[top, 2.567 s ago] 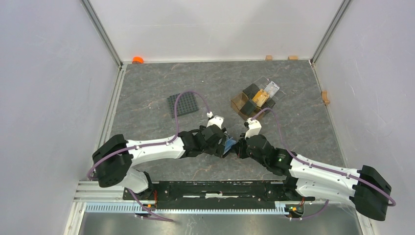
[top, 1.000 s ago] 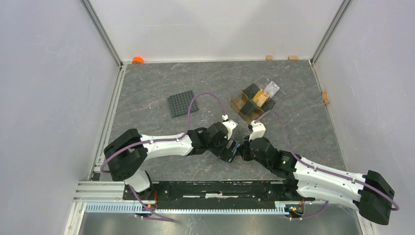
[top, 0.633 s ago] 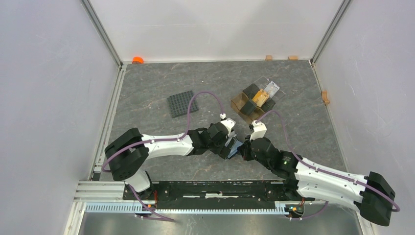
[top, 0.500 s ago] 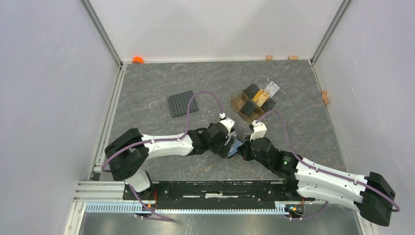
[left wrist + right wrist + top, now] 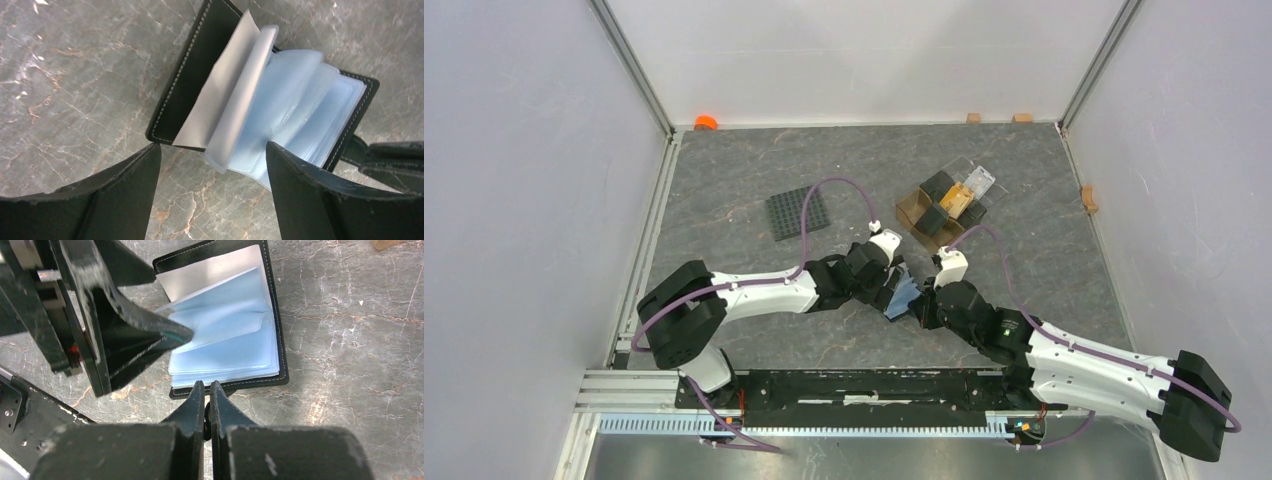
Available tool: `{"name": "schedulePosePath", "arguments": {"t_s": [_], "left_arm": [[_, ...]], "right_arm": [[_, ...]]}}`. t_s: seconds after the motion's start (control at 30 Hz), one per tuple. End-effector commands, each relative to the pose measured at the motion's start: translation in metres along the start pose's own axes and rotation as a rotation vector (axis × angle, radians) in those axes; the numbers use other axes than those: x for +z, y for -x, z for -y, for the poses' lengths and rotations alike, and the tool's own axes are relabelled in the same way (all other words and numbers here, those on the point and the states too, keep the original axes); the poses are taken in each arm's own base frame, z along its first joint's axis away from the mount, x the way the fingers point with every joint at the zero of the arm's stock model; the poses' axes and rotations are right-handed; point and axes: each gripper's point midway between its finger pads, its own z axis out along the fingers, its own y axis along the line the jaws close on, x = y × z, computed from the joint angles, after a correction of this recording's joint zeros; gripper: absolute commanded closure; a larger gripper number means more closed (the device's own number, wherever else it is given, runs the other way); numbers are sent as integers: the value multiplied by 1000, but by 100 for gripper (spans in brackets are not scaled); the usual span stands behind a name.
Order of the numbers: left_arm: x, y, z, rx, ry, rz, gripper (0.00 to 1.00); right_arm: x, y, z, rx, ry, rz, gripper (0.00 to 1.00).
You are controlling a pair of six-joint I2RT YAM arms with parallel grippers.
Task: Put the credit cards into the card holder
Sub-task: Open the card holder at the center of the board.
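The card holder (image 5: pixel 904 297) lies open on the table between my two grippers, black outside with pale blue sleeves fanned up (image 5: pixel 280 100) (image 5: pixel 225 347). My left gripper (image 5: pixel 884 282) (image 5: pixel 214 150) hangs open over the holder's near-left edge, one finger (image 5: pixel 130 335) resting against the raised sleeves, and grips nothing. My right gripper (image 5: pixel 921 308) (image 5: pixel 207 385) is shut on the holder's little strap tab at its near edge. The credit cards (image 5: pixel 959 198), tan-orange and whitish, sit at the back right by the brown box.
A brown translucent compartment box (image 5: pixel 919 210) with a clear tray stands at the back right. A black gridded mat (image 5: pixel 798 212) lies at the back left. An orange cap (image 5: pixel 706 122) and small wooden blocks (image 5: pixel 973 118) sit along the far wall.
My left gripper has moved slightly right and toward the far wall, still at the holder, and its jaws have narrowed a little. More of the blue sleeves now shows. The right gripper has stayed shut in place.
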Motion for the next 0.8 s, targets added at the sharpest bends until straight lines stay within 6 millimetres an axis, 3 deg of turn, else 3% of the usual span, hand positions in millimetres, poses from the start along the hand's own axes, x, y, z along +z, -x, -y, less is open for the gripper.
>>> {"name": "schedulePosePath", "arguments": {"t_s": [0.0,0.27,0.77], "left_arm": [[2,39,-7,-33,16,111,18],[10,48,-11,-82,-36,117,19],[28,31,-16,-110,-89,49,51]], "right_arm": [[-1,-5,0,2,9,-12,100],[2,-17,5,3,2,-39,100],[4,-21,19,-23,-71,-49,100]]}}
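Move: The card holder's middle lies about 5 cm right of the left hand and 2 cm ahead, a centimetre or so lower, its clear sleeves curling up by the spread fingers. From the right hand, which already pinches its near edge, it lies some 5 cm ahead, 3 cm left and 2 cm lower. From the left hand, the compartment box is 19 cm ahead and 15 cm right; the black grid pad is 18 cm ahead and 15 cm left. Forward along the holder's left side goes the left hand, about 4 cm, sweeping the curled sleeves towards the far cover; it first rises nearly 1 cm, then sinks about 2 cm as its spread fingers close partway. The shut right fingers keep their pinch on the near edge and lower it some 2.5 cm, easing slightly back and right. ##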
